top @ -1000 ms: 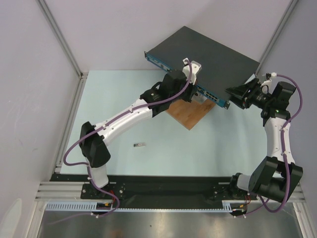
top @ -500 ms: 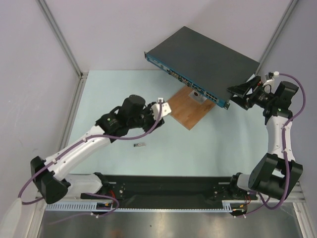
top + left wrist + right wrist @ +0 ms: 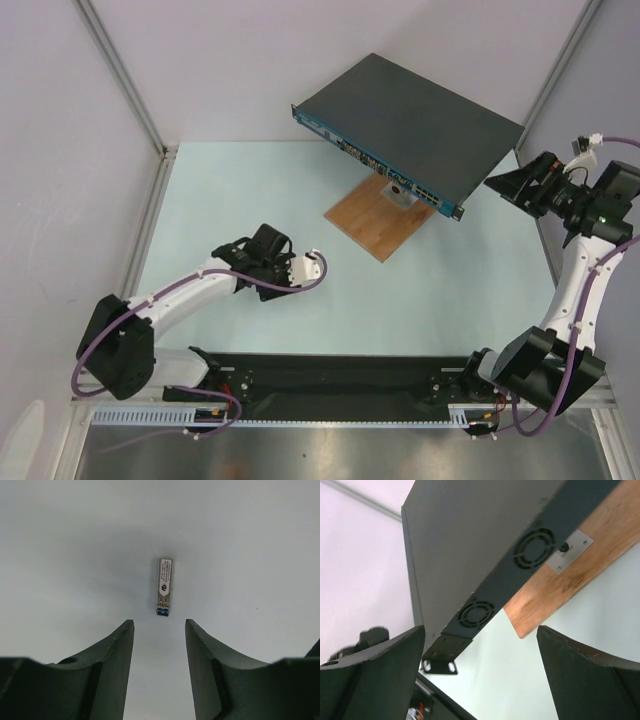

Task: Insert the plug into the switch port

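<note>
The plug (image 3: 165, 586), a small silver module with a blue end, lies flat on the pale table. Its blue end points at my left gripper (image 3: 159, 621), which is open just short of it with nothing between the fingers. From above, the left gripper (image 3: 266, 274) points down at the table and hides the plug. The switch (image 3: 410, 115) is a flat dark grey box with a blue port face, propped up at the back. My right gripper (image 3: 515, 185) hangs open just off its right end. The right wrist view shows the switch's (image 3: 455, 540) vented side beyond that gripper (image 3: 481, 630).
A brown wooden board (image 3: 385, 215) with a small metal bracket (image 3: 570, 550) lies under the switch's front edge. Grey walls and aluminium rails (image 3: 150, 210) close in the table on the left and right. The black base rail (image 3: 330, 370) runs along the near edge.
My left arm has swung back from the switch's port face to the near left and come down over the plug, its jaws now half open. The right gripper has opened wider and drawn away from the switch's right end.
</note>
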Motion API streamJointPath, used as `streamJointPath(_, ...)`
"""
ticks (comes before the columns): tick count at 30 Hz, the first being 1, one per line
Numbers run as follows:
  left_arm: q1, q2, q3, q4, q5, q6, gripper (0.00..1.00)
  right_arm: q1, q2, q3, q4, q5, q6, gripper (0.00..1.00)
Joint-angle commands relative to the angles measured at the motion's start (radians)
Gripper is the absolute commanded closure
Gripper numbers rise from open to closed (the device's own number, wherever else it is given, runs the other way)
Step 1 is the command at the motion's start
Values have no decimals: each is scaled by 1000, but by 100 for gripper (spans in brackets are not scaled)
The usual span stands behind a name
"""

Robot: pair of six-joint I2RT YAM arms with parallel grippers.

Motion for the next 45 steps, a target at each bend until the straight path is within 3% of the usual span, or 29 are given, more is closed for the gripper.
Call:
streamJointPath(1, 13, 57, -35, 97, -13, 76, 50, -1, -37, 94, -147, 4, -190, 0)
streamJointPath(11, 28, 194, -110, 268, -4, 90, 54, 3, -94, 112, -203, 8, -252, 0)
streamJointPath(14, 49, 226, -115, 279, 25, 105, 62, 14, -129, 94, -175, -7, -256, 1)
streamJointPath(18, 72, 252, -101, 226, 67, 141, 88, 66, -161, 77, -169, -22, -305, 5)
streamJointPath(21, 72, 225, -58, 163, 143, 122, 100, 127, -189, 62, -148, -12, -327, 11)
streamJointPath(24, 72, 174, 38, 40, 269, 47, 100, 196, -225, 49, -123, 54, -385, 19)
streamJointPath(26, 72, 146, 138, -65, 350, -32, 100, 304, -255, 49, -115, 105, -468, 23)
streamJointPath(31, 72, 42, 303, -156, 602, -253, 100, 574, -408, -33, -33, 287, -635, 30)
streamJointPath(37, 60, -25, 328, -116, 800, -512, 100, 959, -442, -75, -147, 424, -953, 32)
streamJointPath(38, 56, -27, 328, -112, 814, -536, 100, 1076, -436, -82, -169, 447, -986, 32)
streamJointPath(42, 34, -30, 337, -101, 872, -623, 100, 1340, -379, -115, -183, 595, -1158, 34)
streamJointPath(45, 14, -27, 347, -103, 894, -668, 100, 1439, -320, -127, -174, 648, -1224, 36)
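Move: The plug lies on the table about 3 cm ahead of the open left hand, 2 cm to its right and 6 cm below. The wooden board's middle is roughly 20 cm ahead of the left hand and 24 cm to its right. From the right hand, the plug is some 45 cm left, 7 cm back and 31 cm below; the switch's middle is about 12 cm ahead, 19 cm left and 10 cm lower. Left hand sinks 6 cm, pinches the plug, lifts it some 20 cm; right hand swings left-back towards it. ##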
